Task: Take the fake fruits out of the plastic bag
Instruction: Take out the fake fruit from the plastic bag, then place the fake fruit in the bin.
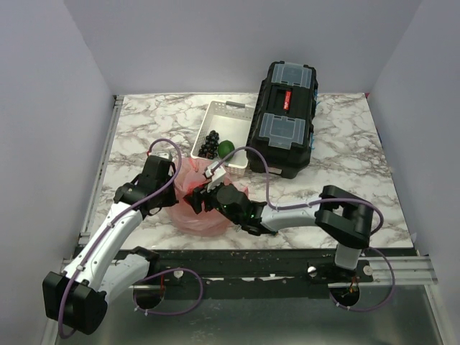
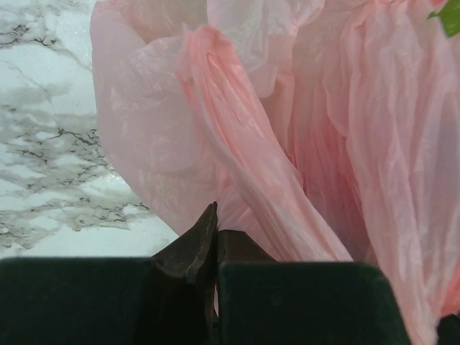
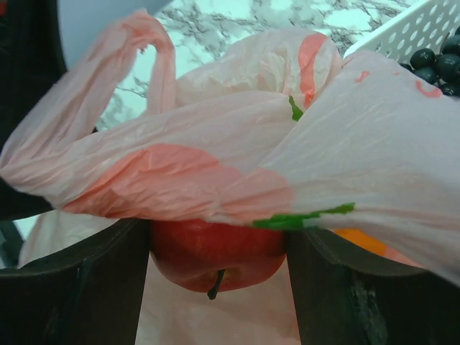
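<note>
The pink plastic bag point(image 1: 203, 208) lies crumpled on the marble table point(image 1: 345, 172) in front of the tray. My left gripper point(image 1: 169, 175) is shut on a fold of the bag point(image 2: 287, 144) at its left edge, the fingers point(image 2: 194, 248) pressed together on the plastic. My right gripper point(image 1: 203, 195) reaches into the bag's mouth and grips the red fruit point(image 3: 215, 251), held between both fingers point(image 3: 86, 287) under a drooping bag flap point(image 3: 215, 165). An orange fruit point(image 3: 359, 241) shows beside it inside the bag. A green fruit point(image 1: 226, 148) lies in the tray.
The white perforated tray point(image 1: 228, 111) stands behind the bag and holds a cluster of black grapes point(image 1: 210, 144), also seen in the right wrist view point(image 3: 438, 65). A black toolbox point(image 1: 284, 118) stands to the tray's right. Grey walls enclose the table.
</note>
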Tool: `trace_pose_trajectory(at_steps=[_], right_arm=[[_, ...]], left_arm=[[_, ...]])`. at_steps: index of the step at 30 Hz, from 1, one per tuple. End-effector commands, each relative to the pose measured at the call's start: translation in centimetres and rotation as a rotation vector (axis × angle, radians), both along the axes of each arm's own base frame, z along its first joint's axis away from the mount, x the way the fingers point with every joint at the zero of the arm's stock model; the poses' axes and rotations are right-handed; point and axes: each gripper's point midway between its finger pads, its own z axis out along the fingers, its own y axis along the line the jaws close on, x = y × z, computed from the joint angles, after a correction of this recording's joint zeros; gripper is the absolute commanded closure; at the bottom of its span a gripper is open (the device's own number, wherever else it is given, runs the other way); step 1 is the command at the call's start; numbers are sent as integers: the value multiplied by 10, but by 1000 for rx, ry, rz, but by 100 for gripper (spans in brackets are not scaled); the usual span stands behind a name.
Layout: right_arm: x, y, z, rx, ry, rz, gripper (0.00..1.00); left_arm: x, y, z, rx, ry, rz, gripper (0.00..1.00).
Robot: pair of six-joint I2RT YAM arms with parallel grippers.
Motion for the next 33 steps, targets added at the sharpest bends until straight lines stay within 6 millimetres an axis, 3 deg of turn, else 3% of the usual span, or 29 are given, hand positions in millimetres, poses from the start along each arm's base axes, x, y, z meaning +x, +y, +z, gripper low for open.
trace_pose_trajectory(at_steps=[1, 10, 18, 28, 33], right_arm=[[-21, -3, 16, 68, 42, 81, 84], [-58, -3, 45, 157, 82, 265, 95], [-54, -21, 101, 200, 11, 225, 99], [-17, -62, 170, 169, -197, 0, 99], [26, -82, 176, 138, -215, -169, 99]], left_arm=[[4, 4, 16, 5, -55, 29, 100], [4, 6, 16, 15, -56, 38, 100], [4, 6, 15, 14, -56, 35, 100], [4, 6, 17, 11, -63, 37, 100], [4, 6, 17, 11, -66, 38, 100]])
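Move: The apple is already pinched in the right gripper, still under the bag's film. The white basket it is meant for has its middle about 32 cm ahead and 8 cm right of this hand, 8 cm below; inside it the avocado sits some 26 cm ahead and 9 cm right, the grapes 27 cm ahead and 2 cm right. An orange fruit lies in the bag, roughly 6 cm ahead, 5 cm right, lower. From the left hand, the basket is about 34 cm ahead, 14 cm right. Keeping its pinch on the red apple, the right hand first draws back about 5 cm under the bag's film, then climbs steeply out, some 17 cm up in all, swinging right and forward again late on while the fingertips tilt up some 15 degrees. The left hand stays shut on the bag's rim and holds nearly still. ##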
